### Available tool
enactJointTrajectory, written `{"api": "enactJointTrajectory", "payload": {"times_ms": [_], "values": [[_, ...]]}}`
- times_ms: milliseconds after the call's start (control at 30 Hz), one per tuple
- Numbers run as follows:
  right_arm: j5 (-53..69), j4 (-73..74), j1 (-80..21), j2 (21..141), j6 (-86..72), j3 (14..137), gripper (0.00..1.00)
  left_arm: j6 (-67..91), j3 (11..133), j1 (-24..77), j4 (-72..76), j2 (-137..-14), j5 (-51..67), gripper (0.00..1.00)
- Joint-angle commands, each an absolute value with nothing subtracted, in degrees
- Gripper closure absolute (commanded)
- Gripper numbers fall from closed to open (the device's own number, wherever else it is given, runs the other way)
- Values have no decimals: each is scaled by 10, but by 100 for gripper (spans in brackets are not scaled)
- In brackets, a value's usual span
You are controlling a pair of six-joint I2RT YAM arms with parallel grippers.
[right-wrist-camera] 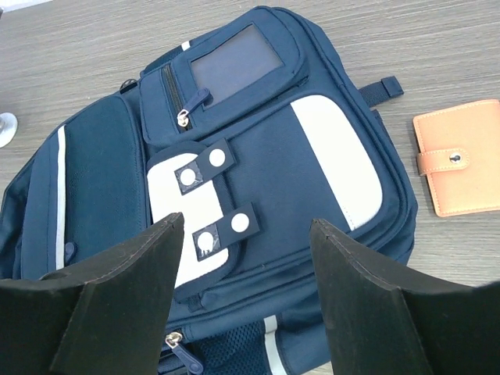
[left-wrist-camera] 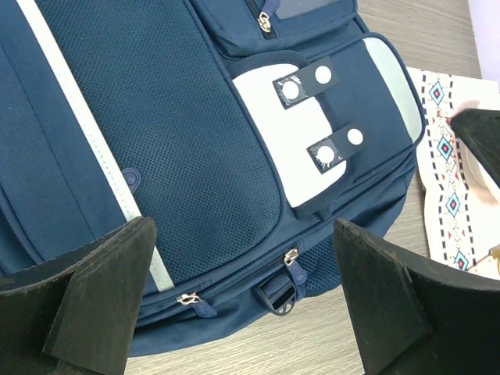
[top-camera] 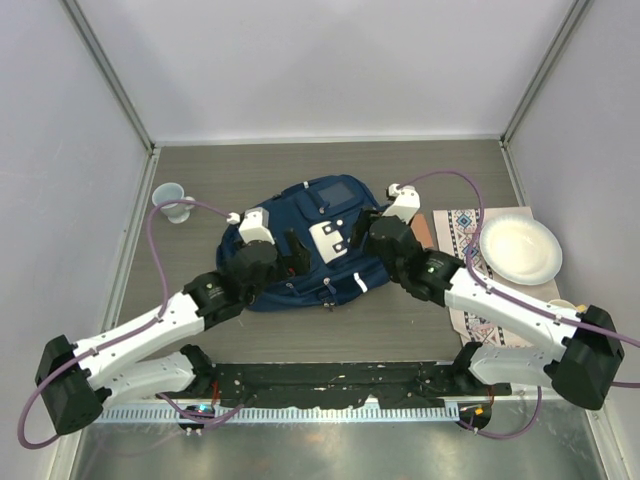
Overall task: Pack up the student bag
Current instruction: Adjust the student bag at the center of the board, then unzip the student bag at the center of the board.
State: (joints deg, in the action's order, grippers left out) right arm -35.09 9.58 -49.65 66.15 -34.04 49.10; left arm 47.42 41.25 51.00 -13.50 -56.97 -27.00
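The student bag (top-camera: pixel 310 215), navy with thin white stripes and a white patch with two buckle straps, lies flat at the table's middle. My left gripper (top-camera: pixel 296 252) hovers open over its left half. In the left wrist view the bag (left-wrist-camera: pixel 195 141) fills the frame. Two zipper pulls (left-wrist-camera: pixel 291 256) sit at its near edge, between the wide-apart fingers (left-wrist-camera: pixel 101 297) of the left gripper (left-wrist-camera: pixel 246 289). My right gripper (top-camera: pixel 357 235) stands open over the bag's right half. In its own view the right gripper (right-wrist-camera: pixel 246 289) frames the white patch (right-wrist-camera: pixel 183 211) on the bag (right-wrist-camera: pixel 273 156). Neither gripper holds anything.
An orange wallet (right-wrist-camera: pixel 461 156) lies right of the bag, partly hidden in the top view behind the right arm. A patterned placemat (top-camera: pixel 470 300) carries a white plate (top-camera: pixel 520 250) at the right. A white cup (top-camera: pixel 172 200) stands at the far left. Walls enclose the table.
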Motion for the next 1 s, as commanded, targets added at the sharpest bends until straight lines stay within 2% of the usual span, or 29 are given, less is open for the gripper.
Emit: {"api": "enactJointTrajectory", "payload": {"times_ms": [0, 267, 400, 567, 833, 933, 967], "values": [[-376, 98, -495, 686, -350, 540, 29, 457, 425, 511, -102, -535, -263, 1], [-348, 83, -495, 714, -295, 569, 29, 464, 378, 511, -88, -466, -298, 0], [-298, 68, -495, 732, -242, 602, 29, 459, 377, 511, -84, -468, -288, 1], [-298, 85, -495, 739, -200, 637, 28, 460, 391, 511, -119, -490, -276, 0], [-199, 47, -494, 717, -231, 564, 28, 508, 349, 511, -95, -465, -250, 0], [-154, 15, -494, 712, -250, 520, 29, 518, 348, 511, -93, -482, -211, 4], [-138, 7, -494, 712, -254, 503, 29, 522, 350, 511, -104, -493, -200, 9]]}}
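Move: The student bag's middle lies about 4 cm ahead of the right hand, 10 cm to its left and 14 cm below. From the left hand it is some 9 cm ahead, 2 cm right and 12 cm below. The tan wallet lies about 6 cm ahead and 15 cm right of the right hand; the white cup stands roughly 19 cm ahead and 27 cm left of the left hand. Right hand shifts about 5 cm left over the bag, turning counter-clockwise; both open hands rise, then sink. ##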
